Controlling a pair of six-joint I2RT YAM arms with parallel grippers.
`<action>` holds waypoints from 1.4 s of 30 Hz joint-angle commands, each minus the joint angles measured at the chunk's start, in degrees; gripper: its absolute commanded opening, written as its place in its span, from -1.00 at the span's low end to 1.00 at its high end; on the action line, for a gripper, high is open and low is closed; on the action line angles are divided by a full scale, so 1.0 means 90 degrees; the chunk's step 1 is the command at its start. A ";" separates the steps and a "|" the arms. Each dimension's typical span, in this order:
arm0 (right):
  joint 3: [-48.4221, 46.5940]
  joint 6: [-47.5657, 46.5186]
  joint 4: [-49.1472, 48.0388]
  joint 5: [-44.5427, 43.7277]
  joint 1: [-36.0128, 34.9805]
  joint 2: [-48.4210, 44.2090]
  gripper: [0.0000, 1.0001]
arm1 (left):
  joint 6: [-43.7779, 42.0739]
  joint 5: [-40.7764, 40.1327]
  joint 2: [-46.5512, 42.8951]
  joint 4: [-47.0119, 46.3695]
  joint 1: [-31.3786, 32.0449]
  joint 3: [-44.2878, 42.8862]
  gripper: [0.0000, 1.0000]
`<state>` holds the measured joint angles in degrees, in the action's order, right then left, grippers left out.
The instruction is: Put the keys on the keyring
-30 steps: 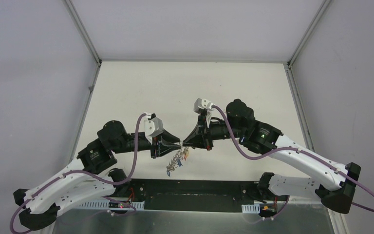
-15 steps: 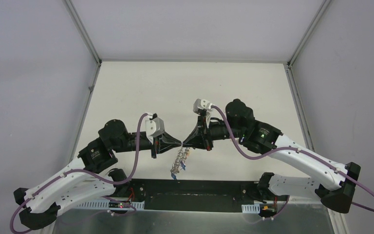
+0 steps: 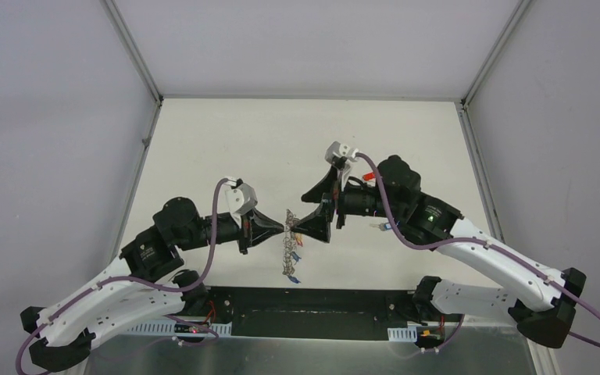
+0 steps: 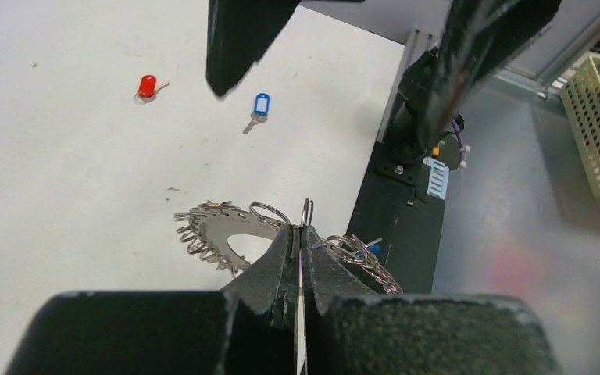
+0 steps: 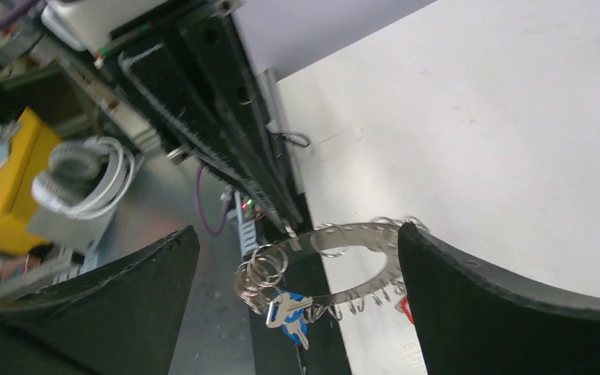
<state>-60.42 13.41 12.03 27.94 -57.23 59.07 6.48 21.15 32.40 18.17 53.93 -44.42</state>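
Note:
The keyring (image 4: 217, 228), a flat grey ring with several wire loops round its rim, hangs above the table's near edge. My left gripper (image 4: 301, 231) is shut on one of its upright wire loops. In the top view the keyring (image 3: 290, 251) dangles below the left gripper (image 3: 283, 229). My right gripper (image 3: 302, 211) stands open around the ring without touching it. In the right wrist view the keyring (image 5: 357, 237) sits between the right gripper's (image 5: 297, 231) spread fingers, with a blue-tagged key (image 5: 291, 312) hanging from it. Two loose keys lie on the table: a red-tagged key (image 4: 148, 86) and a blue-tagged key (image 4: 259, 105).
The black base rail (image 3: 312, 311) and a metal shelf run along the near edge under the ring. A yellow mesh basket (image 4: 598, 117) sits off the table to the side. A yellow box (image 5: 0, 203) and white cables (image 5: 86, 176) lie beyond the edge.
My right gripper has opened and let go of the keyring, and its wrist has turned. The left gripper closed on a ring loop and now carries the ring alone.

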 commanded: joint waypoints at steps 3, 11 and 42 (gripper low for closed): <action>0.0039 0.1168 0.0022 -0.1707 0.0545 -0.0450 1.00 | 0.0811 -0.0757 -0.0304 -0.0371 -0.0016 0.0070 -1.00; 0.0307 0.1862 0.1910 -0.3399 0.1524 -0.0733 0.99 | 0.1058 -0.0831 -0.0227 -0.0386 -0.0017 0.0085 -1.00; 0.1119 0.2507 0.3395 -0.4790 0.3732 0.2460 0.21 | 0.1581 -0.0836 -0.0027 -0.0415 -0.0016 0.0392 -1.00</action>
<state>-50.41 34.48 44.03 -12.10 -23.88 80.14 19.16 14.83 32.80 18.59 53.93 -41.01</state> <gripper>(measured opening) 0.628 0.008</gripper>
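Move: The blue key on the table lies about 15 cm ahead of the open right hand, 24 cm to its right and some 32 cm below. The red key is roughly 14 cm farther out than the blue one and 5 cm left of it. The keyring hangs just beside the right hand, about 5 cm back, 3 cm left and 4 cm lower. From the left hand, the blue key is some 16 cm ahead, 27 cm right and 30 cm below. Right hand dives about 27 cm, also rightward and forward, towards blue key, pointing down, narrowing; left still holds keyring. ##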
